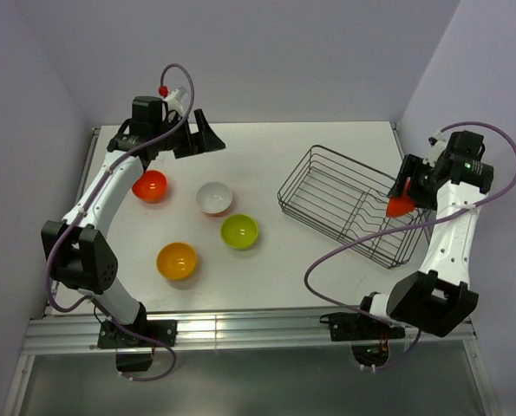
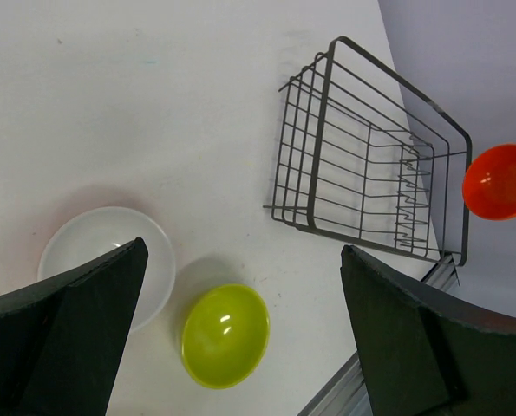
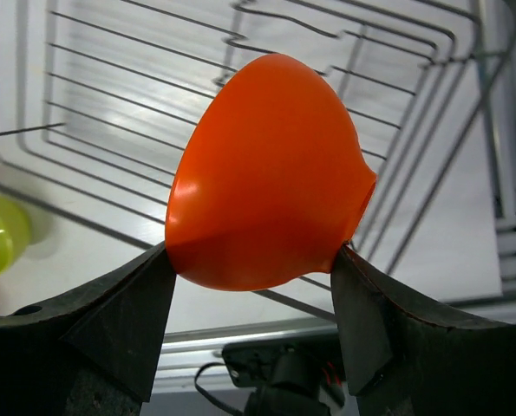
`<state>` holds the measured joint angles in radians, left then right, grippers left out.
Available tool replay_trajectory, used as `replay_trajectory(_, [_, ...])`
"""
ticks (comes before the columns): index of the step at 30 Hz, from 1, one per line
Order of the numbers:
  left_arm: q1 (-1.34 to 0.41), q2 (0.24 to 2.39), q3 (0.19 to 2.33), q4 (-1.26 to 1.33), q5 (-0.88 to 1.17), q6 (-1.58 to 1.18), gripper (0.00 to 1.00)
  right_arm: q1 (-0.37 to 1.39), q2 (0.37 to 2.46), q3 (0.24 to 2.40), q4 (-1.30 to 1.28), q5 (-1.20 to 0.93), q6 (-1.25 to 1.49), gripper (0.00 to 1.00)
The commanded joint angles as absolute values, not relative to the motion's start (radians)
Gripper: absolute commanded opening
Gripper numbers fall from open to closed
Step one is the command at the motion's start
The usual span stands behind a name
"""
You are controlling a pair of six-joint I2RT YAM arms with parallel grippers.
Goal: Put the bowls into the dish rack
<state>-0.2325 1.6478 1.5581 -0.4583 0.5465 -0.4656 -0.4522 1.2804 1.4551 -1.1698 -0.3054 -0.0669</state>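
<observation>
My right gripper [image 3: 251, 277] is shut on a red-orange bowl [image 3: 266, 182], held tilted above the right end of the dark wire dish rack [image 1: 349, 204]; from above, that bowl [image 1: 400, 206] hangs over the rack's divider prongs. On the table lie a second red-orange bowl [image 1: 150, 185], a white bowl [image 1: 214, 198], a lime green bowl [image 1: 238, 230] and a yellow-orange bowl [image 1: 176, 260]. My left gripper [image 1: 202, 137] hovers open at the back of the table, with nothing between its fingers. In its wrist view the white bowl [image 2: 110, 260] and the green bowl [image 2: 225, 334] lie below.
The rack [image 2: 362, 165] sits at an angle on the right half of the white table [image 1: 266, 147]. Purple walls close in the back and both sides. A metal rail [image 1: 240, 329] runs along the near edge by the arm bases.
</observation>
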Motion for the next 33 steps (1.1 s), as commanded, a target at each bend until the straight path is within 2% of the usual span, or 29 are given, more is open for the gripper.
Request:
replay_trajectory(1, [-0.209,1.602,1.572,-0.494,0.511,-0.431,0.99,-0.471,1.319,1.52,-1.215,-0.164,-0.095,0.0])
replay_trajectory(13, [-0.161,1.594,1.575,-0.524,0.543,-0.429,1.0,-0.483,1.422,1.459,-1.14,-0.012,-0.02,0.0])
replay_trajectory(19, [-0.144,1.62,1.634,-0.551,0.563,-0.443,0.99,-0.48,1.447,1.456,-1.128,0.031,-0.006,0.0])
replay_trajectory(33, [-0.141,1.628,1.586,-0.515,0.584,-0.479,0.99,-0.474,1.512,1.457,-1.086,0.069,-0.058,0.0])
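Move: The held orange bowl is still in the right gripper, a few centimetres below its fingertips. The dish rack's right-hand end, where the bowl is headed, has its middle about 5 cm back, 4 cm left and 17 cm below the right hand. The rack's middle is roughly 8 cm ahead and 9 cm left, about 19 cm down. From the left hand, that right-hand end lies some 52 cm right, 18 cm back and 22 cm below. The orange bowl, kept in the right gripper's steady grip, is carried about 7 cm right and lowered about as far over the dish rack's right-hand end, slowing on the way, while the wrist tips some 15-20 degrees to point more steeply down and turns slightly clockwise. The empty left hand stays wide open and drifts about 4 cm left, away from the rack. ##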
